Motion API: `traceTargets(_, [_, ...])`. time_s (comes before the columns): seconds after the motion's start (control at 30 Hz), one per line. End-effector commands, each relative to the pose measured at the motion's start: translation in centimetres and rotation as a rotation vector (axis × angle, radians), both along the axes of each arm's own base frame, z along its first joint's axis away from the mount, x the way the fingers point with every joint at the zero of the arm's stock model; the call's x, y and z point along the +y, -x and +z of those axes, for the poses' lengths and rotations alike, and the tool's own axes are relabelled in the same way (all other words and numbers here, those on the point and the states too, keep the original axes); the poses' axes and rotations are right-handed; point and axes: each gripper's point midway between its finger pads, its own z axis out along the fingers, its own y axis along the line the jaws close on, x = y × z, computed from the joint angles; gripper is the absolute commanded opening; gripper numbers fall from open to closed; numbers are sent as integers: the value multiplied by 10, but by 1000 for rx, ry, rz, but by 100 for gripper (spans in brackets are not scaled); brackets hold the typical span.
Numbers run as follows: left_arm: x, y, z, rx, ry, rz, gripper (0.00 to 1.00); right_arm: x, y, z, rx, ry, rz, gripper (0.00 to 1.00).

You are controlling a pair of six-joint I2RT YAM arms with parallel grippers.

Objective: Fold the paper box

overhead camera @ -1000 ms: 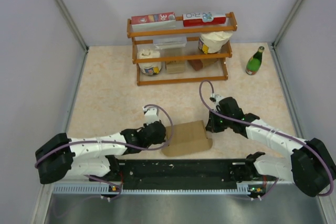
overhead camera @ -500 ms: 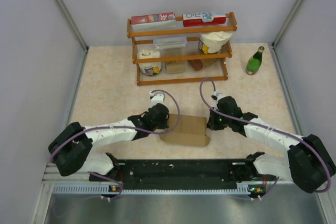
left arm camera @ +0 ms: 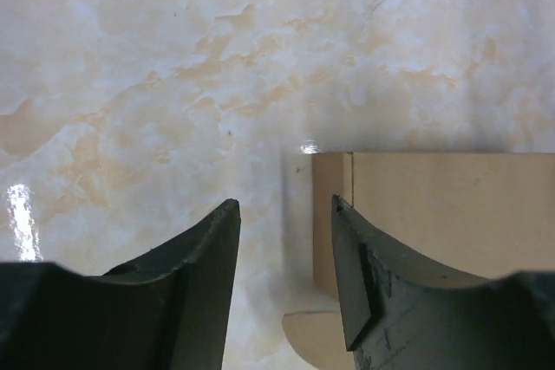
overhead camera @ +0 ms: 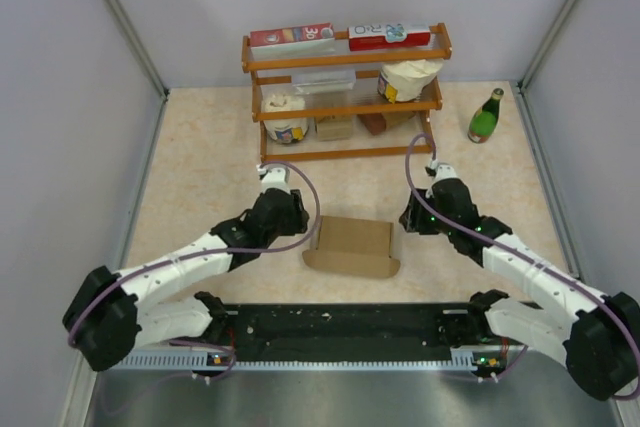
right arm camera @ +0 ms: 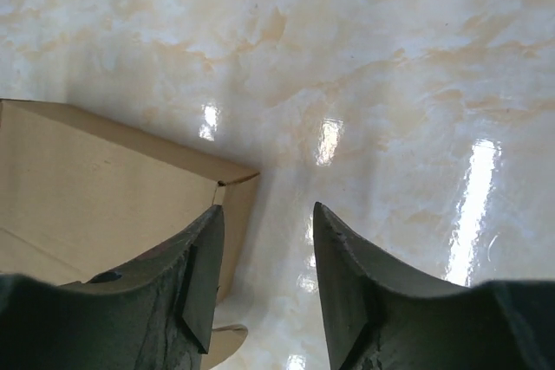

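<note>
The paper box (overhead camera: 350, 245) is plain brown cardboard, folded into a low rectangular shape, and it lies on the table between the two arms. A rounded tab sticks out along its near edge. My left gripper (overhead camera: 292, 219) hovers just off the box's left end, open, with only tabletop between its fingers. In the left wrist view the gripper (left arm camera: 282, 210) frames the box's corner (left arm camera: 434, 214). My right gripper (overhead camera: 415, 217) stands off the right end, also open and empty. The right wrist view shows that gripper (right arm camera: 264, 214) beside the box's right corner (right arm camera: 104, 179).
A wooden shelf rack (overhead camera: 345, 97) at the back holds red-and-white cartons, paper rolls and small boxes. A green bottle (overhead camera: 486, 117) stands at the back right. A black rail (overhead camera: 345, 325) runs along the near edge. Grey walls close in both sides.
Both grippers have opened and let go of the box's ends. Both have drawn back toward the rear, and the box now rests flat on the table by itself.
</note>
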Motion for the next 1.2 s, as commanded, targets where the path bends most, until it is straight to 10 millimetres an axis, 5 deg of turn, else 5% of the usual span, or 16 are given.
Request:
traceTargets(0.0, [-2,18,21,-25,82,-68,60,-7,3,21,-64,-34,-28,48])
traceTargets(0.1, [-3,31,20,-63,132,-118,74,2,11,24,-101,-140,-16,62])
traceTargets(0.23, [2,35,20,-81,147,-115,78,-6,6,30,-145,-155,-84,84])
traceTargets(0.5, [2,31,22,-67,135,-94,79,-12,-13,55,-153,-145,-189,86])
traceTargets(0.67, [4,30,27,-91,143,-89,81,-14,-18,55,-241,-94,-125,98])
traceTargets(0.87, [8,30,31,-118,133,-92,82,-14,-25,69,-288,-163,-186,86])
traceTargets(0.97, [5,34,31,-114,134,-128,80,-7,-21,65,-216,-152,-146,99])
traceTargets(1.17, [-4,44,30,-123,180,-201,79,-10,-12,49,-162,-185,-195,99])
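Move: The paper box, already untouched with its front flap lying towards the bases, is some 11 cm to the left hand's right, about 3 cm back and 7 cm below. Its front flap is about 10 cm right and 8 cm back of that hand; the rack's front bar is roughly 15 cm ahead and 9 cm right. From the right hand, the box is about 10 cm left, 3 cm back and 6 cm below. Backward about 4 cm goes the left hand beside the box's left end, with a brief rise and partial sink on the way, its fingers opening wide. The right hand rises about 4 cm clear of the box's right end, backing slightly before edging forward again; its fingers also spread wide as they tip up and swing a little clockwise. Neither touches anything. ##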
